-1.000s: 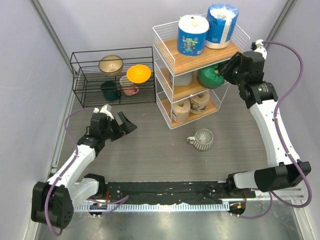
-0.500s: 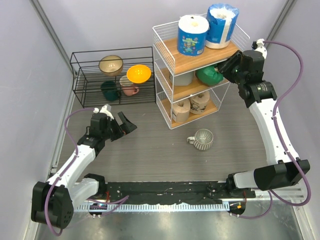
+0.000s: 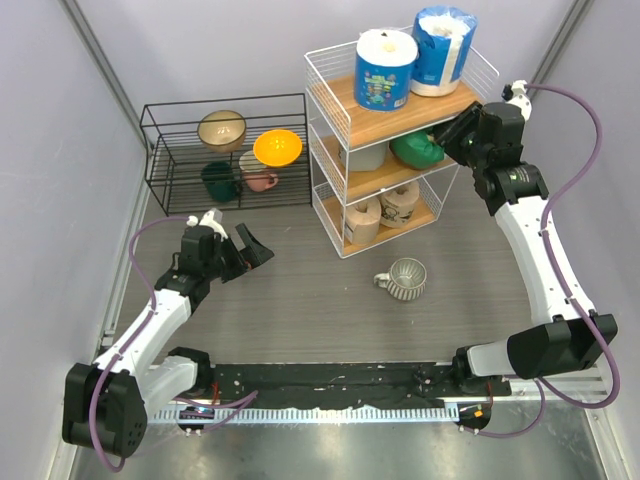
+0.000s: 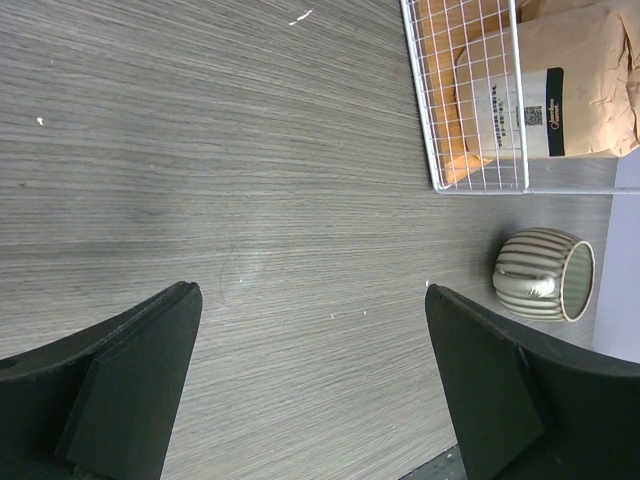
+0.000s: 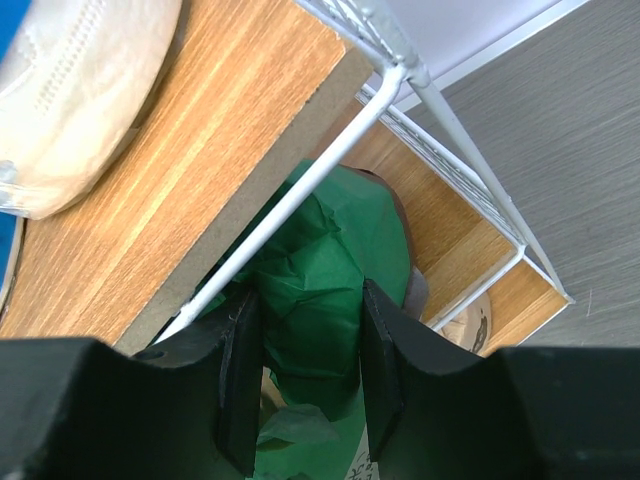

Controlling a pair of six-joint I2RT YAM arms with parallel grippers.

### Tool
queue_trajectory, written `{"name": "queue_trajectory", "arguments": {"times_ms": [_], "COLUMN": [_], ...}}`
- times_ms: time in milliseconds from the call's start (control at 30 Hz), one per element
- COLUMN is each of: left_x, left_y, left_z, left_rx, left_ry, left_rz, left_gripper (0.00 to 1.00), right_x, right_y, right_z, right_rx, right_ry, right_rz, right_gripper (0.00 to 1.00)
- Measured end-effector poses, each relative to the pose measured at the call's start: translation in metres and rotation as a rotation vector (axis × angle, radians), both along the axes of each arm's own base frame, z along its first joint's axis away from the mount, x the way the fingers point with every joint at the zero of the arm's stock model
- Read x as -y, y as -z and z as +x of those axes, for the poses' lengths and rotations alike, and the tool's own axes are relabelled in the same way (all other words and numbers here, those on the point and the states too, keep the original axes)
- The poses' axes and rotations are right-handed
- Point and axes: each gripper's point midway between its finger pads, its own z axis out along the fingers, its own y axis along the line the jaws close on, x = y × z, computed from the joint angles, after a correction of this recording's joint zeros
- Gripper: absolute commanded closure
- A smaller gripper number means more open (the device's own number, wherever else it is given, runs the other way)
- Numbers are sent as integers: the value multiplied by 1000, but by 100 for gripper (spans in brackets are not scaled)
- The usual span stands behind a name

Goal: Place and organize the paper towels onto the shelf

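Note:
The shelf [image 3: 365, 125] stands at the back right, a white wire rack with wooden tiers. On its top board stand two white paper towels in blue wrap [image 3: 386, 70] [image 3: 443, 50]. A grey roll [image 3: 368, 157] sits on the middle tier, and two tan rolls [image 3: 362, 220] [image 3: 402, 203] on the bottom one. My right gripper [image 3: 440, 136] [image 5: 308, 295] reaches in from the shelf's right side, shut on the green roll [image 3: 415, 150] [image 5: 345, 250], which lies on the middle tier under the top board [image 5: 230, 130]. My left gripper [image 3: 248, 250] [image 4: 310, 292] hovers open over bare table.
A ribbed grey-white mug [image 3: 405, 278] [image 4: 545, 275] stands upright in front of the shelf. A low black wire rack [image 3: 160, 110] with several bowls and cups stands at the back left. The left wrist view catches the shelf's bottom corner [image 4: 470, 100] and a tan roll [image 4: 580, 80].
My right gripper has pushed the green roll to the left, deeper onto the middle tier. The left arm has not moved.

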Motion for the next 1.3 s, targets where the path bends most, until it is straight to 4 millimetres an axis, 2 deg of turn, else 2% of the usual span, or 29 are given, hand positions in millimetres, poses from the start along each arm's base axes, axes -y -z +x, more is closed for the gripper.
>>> {"name": "queue_trajectory", "arguments": {"times_ms": [133,367,433,700,1300], "left_x": [0,0,0,0,0], "left_y": [0,0,0,0,0], "left_z": [0,0,0,0,0], "left_rx": [0,-1,0,0,-1], "left_ry": [0,0,0,0,0], "left_rz": [0,0,0,0,0], "left_gripper": [0,0,0,0,0], "right_x": [0,2,2,2,6], "right_y": [0,2,3,0,-39], "right_z": [2,4,4,2,-31], "right_rx": [6,10,8,16,145], "right_ry": [3,11,11,8,-1], "right_rz": [4,7,7,9,6], "right_gripper": [54,35,32,30,29]}}
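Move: The green paper towel roll is still between my right fingers at its near side, on the middle board. Its middle lies about 6 cm ahead, 4 cm left and 5 cm below that hand. The grey roll on the same board stands some 10 cm to the left of the green one and 2 cm nearer. A blue roll sits on the top board, about 7 cm ahead, 2 cm left and 12 cm above my right hand. From my left hand the green roll is about 20 cm ahead, 33 cm right and 17 cm higher. I ease my right fingers open from a half-closed grip, letting go of the green wrapping while the hand all but stays in place. Then I draw the hand up and back, about 4 cm up and 3 cm back towards me, away from the roll and the middle board, tipping the fingers upward by some 10 degrees. ##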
